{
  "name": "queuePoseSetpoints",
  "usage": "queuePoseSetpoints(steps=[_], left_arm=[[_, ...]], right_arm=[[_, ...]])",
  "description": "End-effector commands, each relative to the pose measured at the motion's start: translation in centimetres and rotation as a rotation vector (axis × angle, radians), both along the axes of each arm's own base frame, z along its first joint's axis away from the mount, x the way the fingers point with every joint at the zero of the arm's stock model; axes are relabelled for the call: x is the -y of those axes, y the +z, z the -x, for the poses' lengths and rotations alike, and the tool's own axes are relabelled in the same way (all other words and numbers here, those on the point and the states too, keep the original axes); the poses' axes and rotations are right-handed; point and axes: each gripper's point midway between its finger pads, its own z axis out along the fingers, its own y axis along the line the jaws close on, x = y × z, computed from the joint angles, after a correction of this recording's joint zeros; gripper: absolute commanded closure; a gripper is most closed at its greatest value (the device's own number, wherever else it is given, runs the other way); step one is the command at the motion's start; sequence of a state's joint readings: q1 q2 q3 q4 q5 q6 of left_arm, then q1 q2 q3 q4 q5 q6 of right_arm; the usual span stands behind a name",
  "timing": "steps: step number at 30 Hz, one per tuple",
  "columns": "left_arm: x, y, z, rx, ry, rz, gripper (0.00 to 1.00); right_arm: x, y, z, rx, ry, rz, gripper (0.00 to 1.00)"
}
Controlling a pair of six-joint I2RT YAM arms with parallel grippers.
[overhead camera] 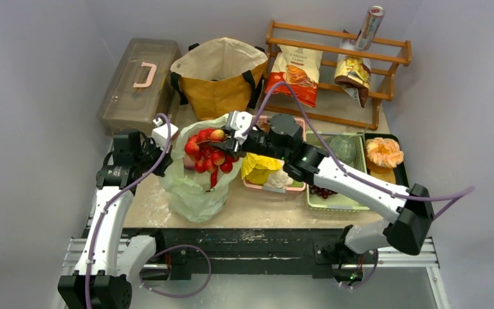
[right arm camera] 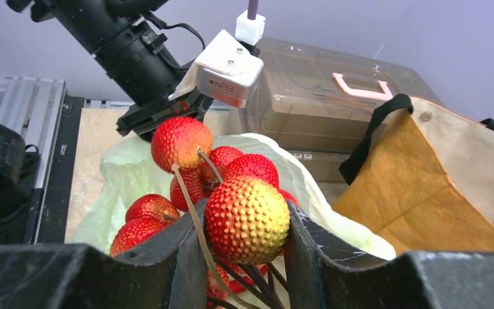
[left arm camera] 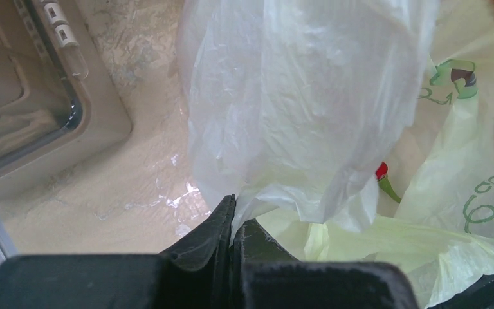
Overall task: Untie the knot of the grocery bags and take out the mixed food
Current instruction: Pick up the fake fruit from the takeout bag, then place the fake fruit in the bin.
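Observation:
The pale-green plastic bag [overhead camera: 193, 190] stands on the table with its mouth open; no knot shows. My left gripper [overhead camera: 175, 143] is shut on the bag's thin film [left arm camera: 296, 109] at its left rim, and the film is pinched between the fingertips [left arm camera: 226, 215]. A bunch of red bumpy fruits [overhead camera: 207, 156] hangs over the bag's mouth. My right gripper [right arm camera: 244, 207] is shut on one red-yellow fruit [right arm camera: 247, 222] of that bunch. A red chilli [left arm camera: 381, 171] lies inside the bag. The mustard tote [overhead camera: 222, 80] stands open behind.
A grey-brown lidded box [overhead camera: 138, 84] sits at the back left. A pink tray [overhead camera: 252, 185], a green basket [overhead camera: 334, 196] and a black tray [overhead camera: 400, 175] line the right side. A wooden rack [overhead camera: 386, 61] with chip bags and a can stands behind them.

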State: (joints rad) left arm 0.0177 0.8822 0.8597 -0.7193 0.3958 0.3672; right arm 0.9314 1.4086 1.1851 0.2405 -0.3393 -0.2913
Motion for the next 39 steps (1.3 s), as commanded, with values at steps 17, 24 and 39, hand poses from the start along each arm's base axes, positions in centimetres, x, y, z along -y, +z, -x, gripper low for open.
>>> queuePoseSetpoints(steps=[17,24,39], left_arm=[[0.4,1.7,-1.8,0.042,-0.014,0.028,1.0],[0.6,1.7,-2.5,0.033,-0.026,0.031,1.0],[0.7,1.2,-1.2,0.041,-0.059,0.019,1.0]], right_arm=[[32.6,-0.2,-6.4,-0.182,-0.962,0.276,1.0],[39.2,-7.3,-2.8,-0.362,-1.084,0.445,1.0],[40.1,-15.0,-1.6,-0.493,-1.031,0.633,0.01]])
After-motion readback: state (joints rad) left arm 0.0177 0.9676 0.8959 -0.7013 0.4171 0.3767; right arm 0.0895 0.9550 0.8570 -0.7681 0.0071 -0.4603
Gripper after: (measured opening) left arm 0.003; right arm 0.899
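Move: The right hand already holds the red fake fruit high over the bag. The green basket it is bound for lies about 42 cm to its right, level with it in reach and some 24 cm below. In that basket the melon sits about 8 cm farther out than the hand, the dark grapes 7 cm nearer than the hand and 36 cm to its right. The pink basket is 19 cm right, 6 cm out. From the left hand the green basket lies about 60 cm to the right. Still pinching the fruit bunch, the right hand sweeps some 40 cm to the right over the pink basket, first rising a little and bowing forward and back, then sinks steeply into the green basket. Its fingers swing about 60 degrees clockwise and tip downward, then spread wide at the bottom to let the bunch go. The left hand keeps the bag rim pinched. ##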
